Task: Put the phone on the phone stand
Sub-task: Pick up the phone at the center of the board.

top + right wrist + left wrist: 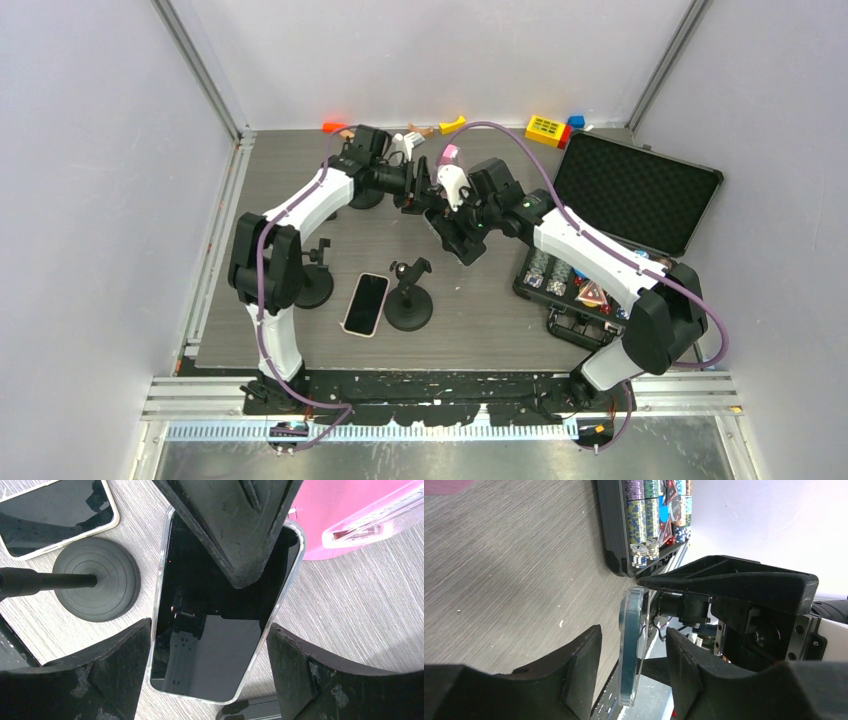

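A black-screened phone [215, 610] in a clear case hangs above the table, with my right gripper [209, 630] shut on its long edges. In the left wrist view the same phone [631, 645] shows edge-on between the fingers of my left gripper [631, 635]. That gripper is open, with a gap on each side of the phone. One left finger [235, 530] covers the phone's upper end. Both grippers meet at mid-table, left [420, 190] and right [455, 215]. A black phone stand [408, 300] with a round base [96, 580] stands on the table below.
A second phone [365, 304] lies flat beside the stand. Another black stand [315, 282] is by the left arm. An open black case of poker chips [585, 285] sits at the right. A pink object [350, 520] lies near the grippers. Small toys line the back edge.
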Action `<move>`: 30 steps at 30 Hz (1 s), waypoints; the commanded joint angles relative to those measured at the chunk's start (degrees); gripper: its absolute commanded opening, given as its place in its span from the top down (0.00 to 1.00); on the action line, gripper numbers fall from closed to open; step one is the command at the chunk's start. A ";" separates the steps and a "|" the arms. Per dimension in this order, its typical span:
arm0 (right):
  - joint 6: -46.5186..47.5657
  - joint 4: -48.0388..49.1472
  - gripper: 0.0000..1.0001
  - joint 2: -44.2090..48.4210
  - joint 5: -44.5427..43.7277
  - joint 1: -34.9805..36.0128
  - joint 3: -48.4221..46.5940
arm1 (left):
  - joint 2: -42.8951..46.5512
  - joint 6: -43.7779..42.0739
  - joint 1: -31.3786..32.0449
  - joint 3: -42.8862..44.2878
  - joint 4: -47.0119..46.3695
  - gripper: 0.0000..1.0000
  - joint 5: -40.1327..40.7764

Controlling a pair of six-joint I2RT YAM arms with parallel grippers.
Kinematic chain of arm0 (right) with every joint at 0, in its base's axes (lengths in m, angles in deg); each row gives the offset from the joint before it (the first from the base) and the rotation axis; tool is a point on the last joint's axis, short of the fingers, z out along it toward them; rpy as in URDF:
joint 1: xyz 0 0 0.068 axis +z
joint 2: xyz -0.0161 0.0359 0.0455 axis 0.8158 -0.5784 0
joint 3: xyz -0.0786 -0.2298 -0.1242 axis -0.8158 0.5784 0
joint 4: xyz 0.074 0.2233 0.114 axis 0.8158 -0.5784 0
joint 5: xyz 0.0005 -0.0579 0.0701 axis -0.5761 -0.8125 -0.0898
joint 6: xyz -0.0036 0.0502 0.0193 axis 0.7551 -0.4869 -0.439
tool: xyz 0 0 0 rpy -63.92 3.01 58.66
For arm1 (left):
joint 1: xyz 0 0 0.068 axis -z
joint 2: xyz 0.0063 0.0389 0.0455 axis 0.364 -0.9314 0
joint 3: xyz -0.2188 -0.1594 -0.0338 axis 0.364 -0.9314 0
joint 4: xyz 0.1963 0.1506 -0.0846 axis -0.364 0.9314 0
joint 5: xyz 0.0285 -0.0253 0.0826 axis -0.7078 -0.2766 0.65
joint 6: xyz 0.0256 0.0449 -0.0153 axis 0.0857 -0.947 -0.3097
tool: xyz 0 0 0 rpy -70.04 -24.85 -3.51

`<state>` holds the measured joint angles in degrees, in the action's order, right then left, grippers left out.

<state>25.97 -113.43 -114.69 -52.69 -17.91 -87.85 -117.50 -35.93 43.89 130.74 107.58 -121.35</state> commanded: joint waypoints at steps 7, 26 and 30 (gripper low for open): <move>1.12 3.54 0.81 3.36 -1.06 0.42 -1.81 | 1.96 0.90 0.63 -1.45 -2.54 0.63 -1.44; -2.61 2.76 0.21 4.82 -2.24 0.41 -2.01 | 5.65 10.94 -0.68 -6.14 -18.48 1.00 -0.52; -3.92 1.33 0.11 5.77 -1.51 0.28 -3.21 | 6.83 12.42 -1.58 -7.53 -22.89 1.00 -0.76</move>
<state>25.08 -113.76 -113.42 -55.59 -17.95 -87.85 -115.62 -27.72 43.87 123.75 94.31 -122.96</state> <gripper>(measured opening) 0.866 0.147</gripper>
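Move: Ahead of the left fingers, already straddling its thickness, is the middle of the black phone: about 5 cm to this hand's right, 3 cm back and 2 cm lower. From the right hand, which already grips the long edges, that middle is 1 cm ahead, 2 cm left, 1 cm up. From the left hand, the pink metronome stands some 11 cm ahead, 4 cm right, 5 cm lower, and the nearest phone stand 17 cm back, 6 cm left, 6 cm lower. Closing on the far-left end of the raised phone, the left fingers pinch it across its thickness, one on the screen and one on the back, the hand staying within about 1 cm and rolling some 5 degrees at the end. The right hand keeps its hold on the long edges, easing about 1 cm to its right, then rising slightly. ##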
